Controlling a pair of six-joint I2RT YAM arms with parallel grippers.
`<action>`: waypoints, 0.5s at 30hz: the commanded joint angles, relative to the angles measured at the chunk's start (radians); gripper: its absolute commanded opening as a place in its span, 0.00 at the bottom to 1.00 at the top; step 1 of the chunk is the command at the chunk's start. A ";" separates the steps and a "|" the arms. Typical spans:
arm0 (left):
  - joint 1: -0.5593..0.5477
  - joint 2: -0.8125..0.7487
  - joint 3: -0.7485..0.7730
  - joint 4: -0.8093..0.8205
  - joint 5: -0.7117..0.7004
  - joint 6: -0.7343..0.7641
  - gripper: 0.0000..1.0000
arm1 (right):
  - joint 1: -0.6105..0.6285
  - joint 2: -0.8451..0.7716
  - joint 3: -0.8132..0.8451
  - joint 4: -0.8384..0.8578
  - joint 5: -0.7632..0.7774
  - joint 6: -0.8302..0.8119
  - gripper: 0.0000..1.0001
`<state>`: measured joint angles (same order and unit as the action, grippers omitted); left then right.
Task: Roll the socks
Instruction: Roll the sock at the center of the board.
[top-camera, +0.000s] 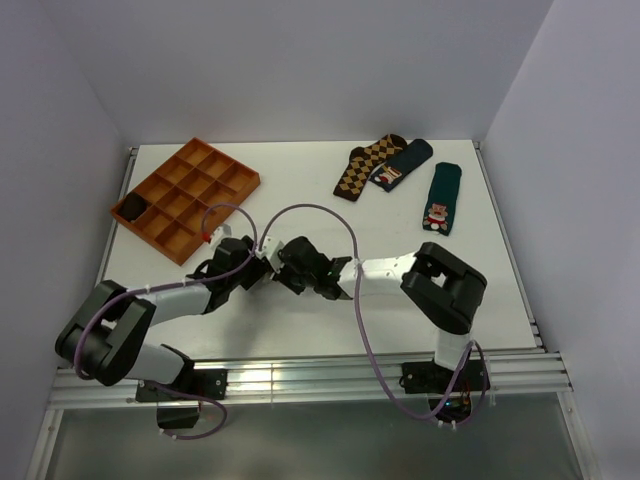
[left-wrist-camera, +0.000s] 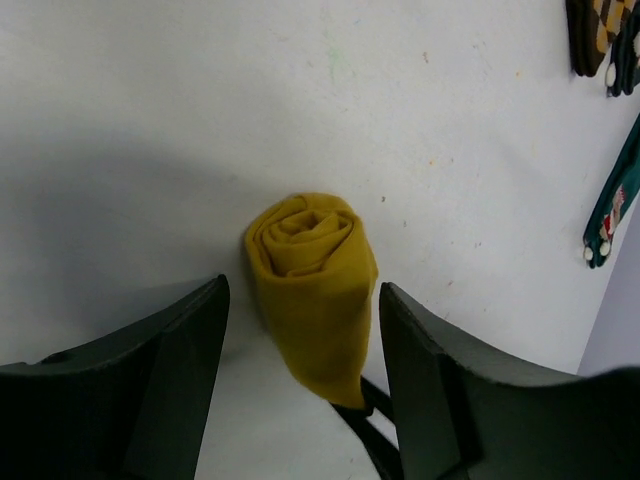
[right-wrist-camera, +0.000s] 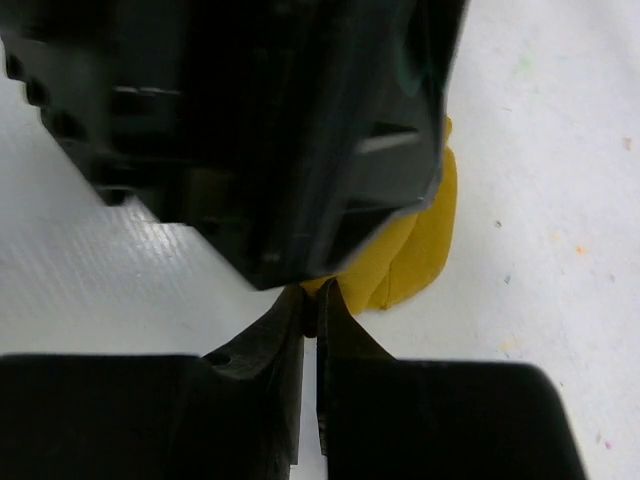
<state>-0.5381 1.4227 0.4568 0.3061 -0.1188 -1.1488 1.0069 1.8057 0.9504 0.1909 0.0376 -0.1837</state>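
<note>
The socks (left-wrist-camera: 305, 240) are a mustard-yellow roll lying on the white table, its spiral end facing the left wrist camera. My left gripper (left-wrist-camera: 303, 290) is open, one finger on each side of the roll without pressing it. In the right wrist view my right gripper (right-wrist-camera: 311, 295) is shut on the near edge of the yellow socks (right-wrist-camera: 420, 250); its thin dark fingertips (left-wrist-camera: 375, 430) show under the roll's near end. From above, the left gripper (top-camera: 255, 262) and right gripper (top-camera: 278, 265) meet at the table's middle front and hide the roll.
An orange compartment tray (top-camera: 185, 195) sits at the back left with a dark item (top-camera: 132, 207) in one cell. A brown argyle sock (top-camera: 365, 165) and two dark green socks (top-camera: 402, 165) (top-camera: 441, 197) lie at the back right. Grey walls enclose the table.
</note>
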 joint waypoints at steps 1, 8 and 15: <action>0.021 -0.080 -0.046 -0.087 0.016 0.047 0.67 | -0.043 0.043 0.080 -0.135 -0.204 0.027 0.00; 0.076 -0.208 -0.128 -0.070 0.028 0.040 0.68 | -0.166 0.073 0.120 -0.209 -0.421 0.119 0.00; 0.099 -0.234 -0.164 -0.001 0.047 0.044 0.69 | -0.238 0.112 0.191 -0.265 -0.623 0.260 0.00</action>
<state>-0.4469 1.2030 0.3069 0.2489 -0.0963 -1.1198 0.7975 1.8858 1.1088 0.0086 -0.4473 -0.0257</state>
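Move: The rolled yellow sock stands between my left hand's open fingers, about 1 cm ahead, 1 cm right and 1 cm below. My right fingers already pinch its near-right end; its middle lies roughly 2 cm ahead and 2 cm left of them, about level. The wooden tray's middle is some 18 cm ahead and 18 cm left of my left hand. The argyle sock lies roughly 26 cm ahead and 21 cm right of my right hand. I draw my left hand away from the rolled sock, about 5 cm to the left and back at level height, its fingers staying wide open. My right hand keeps its pinch on the sock's end nearly in place, easing about 1 cm forward while the wrist turns some 25 degrees, bringing its fingers round to point more squarely left. ##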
